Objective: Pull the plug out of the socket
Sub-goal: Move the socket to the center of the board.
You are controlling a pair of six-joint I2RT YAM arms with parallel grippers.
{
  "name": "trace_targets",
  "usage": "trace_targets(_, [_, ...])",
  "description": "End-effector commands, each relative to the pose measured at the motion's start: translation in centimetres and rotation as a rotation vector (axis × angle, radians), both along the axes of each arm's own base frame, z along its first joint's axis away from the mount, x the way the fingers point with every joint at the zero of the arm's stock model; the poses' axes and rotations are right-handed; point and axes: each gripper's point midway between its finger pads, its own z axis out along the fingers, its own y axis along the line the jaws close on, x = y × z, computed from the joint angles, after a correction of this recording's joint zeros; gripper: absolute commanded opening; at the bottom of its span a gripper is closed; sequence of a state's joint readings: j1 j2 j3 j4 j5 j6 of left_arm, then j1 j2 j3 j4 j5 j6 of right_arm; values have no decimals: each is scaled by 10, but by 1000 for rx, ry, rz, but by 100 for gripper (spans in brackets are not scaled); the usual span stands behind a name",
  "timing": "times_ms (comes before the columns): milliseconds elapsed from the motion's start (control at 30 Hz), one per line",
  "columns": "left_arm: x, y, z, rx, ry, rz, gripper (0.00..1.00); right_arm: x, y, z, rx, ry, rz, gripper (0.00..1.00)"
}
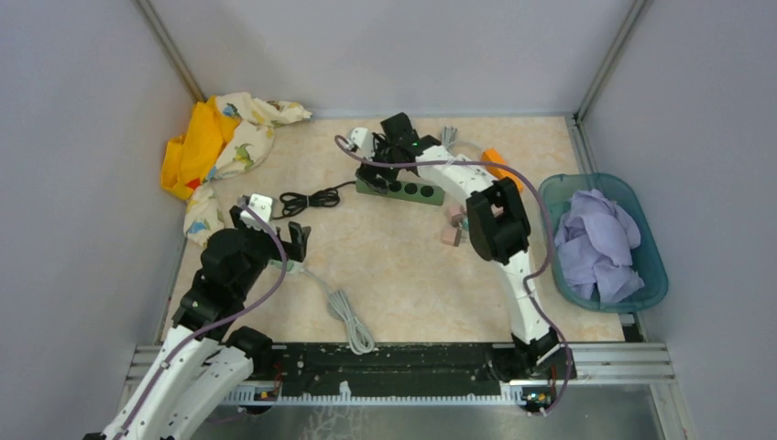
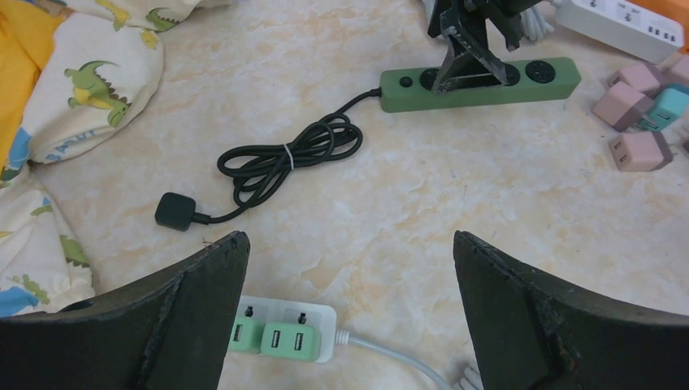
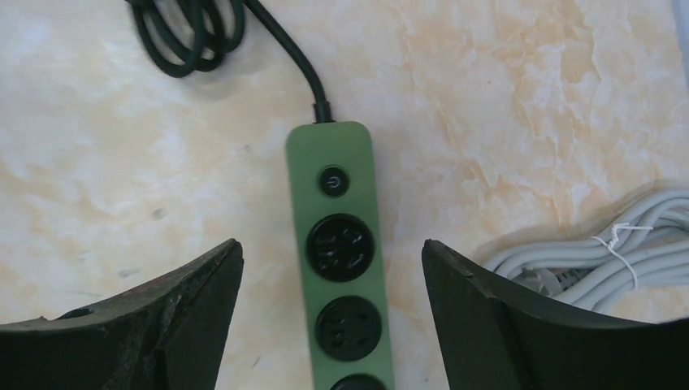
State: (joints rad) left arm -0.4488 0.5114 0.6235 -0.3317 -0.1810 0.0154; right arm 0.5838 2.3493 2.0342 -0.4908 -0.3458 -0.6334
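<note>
A green socket strip (image 1: 408, 191) (image 2: 479, 85) (image 3: 341, 260) lies at the back middle of the table. The sockets seen in the right wrist view are empty. My right gripper (image 1: 377, 165) (image 3: 331, 244) hovers over it, open, a jaw on either side and nothing held. Nearer the front, two pale green plugs (image 2: 276, 335) sit in a white socket strip (image 1: 291, 267) (image 2: 325, 313). My left gripper (image 1: 273, 229) (image 2: 349, 240) hangs open high above the table, gripping nothing. Loose pink plugs (image 1: 451, 227) (image 2: 638, 150) lie to the right of the green strip.
The green strip's black cable (image 1: 307, 200) (image 2: 284, 158) is coiled to its left. A white cable (image 1: 344, 316) runs toward the front edge. A dinosaur-print cloth (image 1: 224, 137) lies back left. A teal basin (image 1: 641, 215) with purple cloth stands at the right.
</note>
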Motion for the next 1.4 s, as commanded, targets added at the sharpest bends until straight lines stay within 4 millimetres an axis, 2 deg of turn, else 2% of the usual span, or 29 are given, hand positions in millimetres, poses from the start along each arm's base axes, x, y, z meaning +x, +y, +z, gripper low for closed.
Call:
trace_targets(0, [-1, -23, 8, -70, -15, -109, 100, -45, 1, 130, 208, -59, 62, 80])
trace_targets(133, [-5, -44, 15, -163, 7, -191, 100, -100, -26, 155, 259, -7, 119, 81])
trace_targets(167, [-6, -49, 15, -195, 22, -208, 100, -113, -35, 154, 265, 13, 131, 81])
trace_targets(233, [-9, -58, 11, -267, 62, -224, 100, -137, -54, 157, 285, 38, 142, 81])
trace_targets(333, [-13, -69, 3, -392, 128, -231, 100, -174, -83, 177, 353, 26, 157, 81])
trace_targets(500, [-12, -70, -19, -573, 226, -137, 100, -203, -113, 160, 421, 114, 116, 81])
trace_targets(667, [-9, -62, -45, -699, 326, 20, 100, -213, -121, 140, 443, 99, 107, 81])
trace_targets(867, [-13, -62, -79, -761, 520, 163, 100, -214, -124, 127, 424, 89, 109, 81])
trace_targets(1067, [-21, -54, -108, -684, 639, 389, 100, -218, -124, 118, 425, 101, 117, 81])
trace_targets(1233, [-35, -54, -108, -579, 623, 570, 100, -216, -126, 116, 413, 95, 106, 81])
trace_targets(1367, [-45, -47, -122, -440, 670, 699, 100, -216, -126, 115, 414, 96, 107, 81])
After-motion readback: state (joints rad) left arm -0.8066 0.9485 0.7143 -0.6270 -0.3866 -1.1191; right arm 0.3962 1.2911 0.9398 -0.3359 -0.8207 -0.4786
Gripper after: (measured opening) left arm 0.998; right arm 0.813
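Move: The grey cord bundle lies about 7 cm back and 13 cm right of the left hand, some 20 cm below it. At that same depth, the white socket with green plugs is roughly 8 cm ahead and 5 cm left, and the black cord about 21 cm ahead and 4 cm right. From the right hand the grey cord bundle is some 31 cm back and 5 cm left; the green socket's middle is 6 cm right and 1 cm back, just below. Left hand sinks 10 cm, swinging right toward grey cord; right hand retreats 22 cm back, rightward and up. ##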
